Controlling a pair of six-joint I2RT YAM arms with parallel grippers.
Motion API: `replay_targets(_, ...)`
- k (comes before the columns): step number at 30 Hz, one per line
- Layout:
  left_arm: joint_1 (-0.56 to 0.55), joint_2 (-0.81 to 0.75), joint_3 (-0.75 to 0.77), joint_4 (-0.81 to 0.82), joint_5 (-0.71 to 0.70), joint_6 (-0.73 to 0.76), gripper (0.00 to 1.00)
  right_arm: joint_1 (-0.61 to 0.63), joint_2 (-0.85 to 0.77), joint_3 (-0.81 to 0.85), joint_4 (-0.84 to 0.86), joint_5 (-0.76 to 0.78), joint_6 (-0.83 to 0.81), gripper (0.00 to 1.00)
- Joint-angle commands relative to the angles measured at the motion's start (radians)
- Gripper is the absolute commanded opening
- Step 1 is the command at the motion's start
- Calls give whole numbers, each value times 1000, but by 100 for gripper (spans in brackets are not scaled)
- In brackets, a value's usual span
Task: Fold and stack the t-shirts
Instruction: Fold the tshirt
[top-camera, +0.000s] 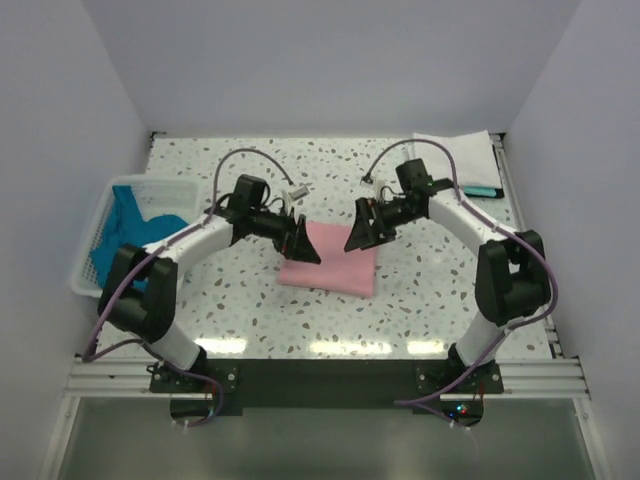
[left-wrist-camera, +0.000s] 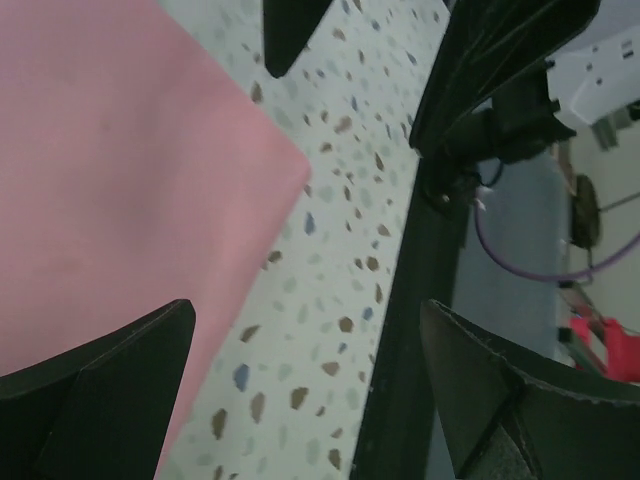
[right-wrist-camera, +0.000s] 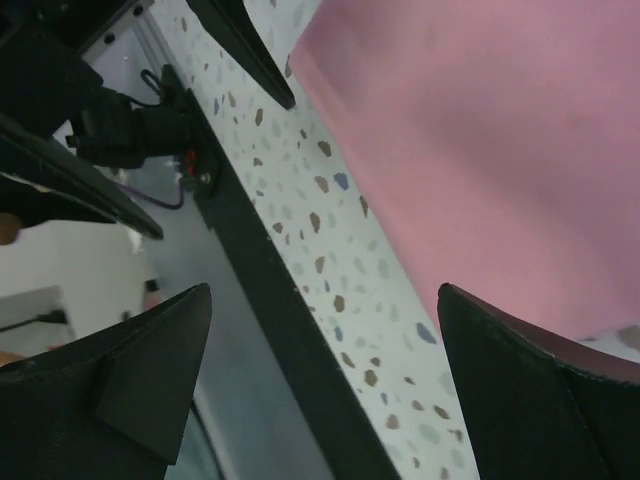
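A light pink t-shirt (top-camera: 330, 262) lies folded into a flat rectangle on the speckled table (top-camera: 250, 300), at the middle. My left gripper (top-camera: 303, 243) hovers over its far left corner and my right gripper (top-camera: 360, 238) over its far right corner. Both are open and hold nothing. In the left wrist view the pink t-shirt (left-wrist-camera: 110, 180) fills the left side, and the left gripper (left-wrist-camera: 310, 390) spans bare table beside the cloth's edge. The right wrist view has the pink t-shirt (right-wrist-camera: 480, 140) at upper right, with the right gripper (right-wrist-camera: 325, 380) wide apart over the table.
A white lattice basket (top-camera: 150, 184) stands at the left edge with teal-blue t-shirts (top-camera: 125, 228) inside. A folded white t-shirt (top-camera: 460, 160) lies at the back right corner on a teal one (top-camera: 483, 191). A black rail (top-camera: 330, 375) runs along the near edge.
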Motion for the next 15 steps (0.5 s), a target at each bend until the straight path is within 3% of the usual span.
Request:
replay_targets(1,-45,51,-85,97,167,-133,100,58,-29,-197,446,-129,501,99)
replay_targets(4,-44,120,-85,122,181,-130,100,140,16,-254,576,-111,658,99)
replay_targets(8,-39,235,-27,13,182,-37,100,174,78,-328,737,-82,802,99)
replay_targets(15,36,410,-35,-7,165,16,100,113,260,-359,614,-65,652,99)
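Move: Over the near half of the folded pink t-shirt, both open hands hang with the cloth roughly 14 cm below. The t-shirt's middle lies about 5 cm ahead of the left hand and 5 cm to its right; from the right hand it is some 3 cm ahead and 7 cm to its left. The white cloth stack stands about 26 cm ahead and 21 cm right of the right hand, and the white basket roughly 38 cm left and 10 cm ahead of the left hand. Sinking some 10 cm towards the near part of the folded t-shirt, both wide-open grippers first draw back about 4 cm, quickly, then go nearly straight down. The right also slides some 6 cm left, closing in on the left hand. Both wrists roll about 30 degrees, their upper sides tipping forward; the fingers come close to the cloth, though contact can't be made out. ##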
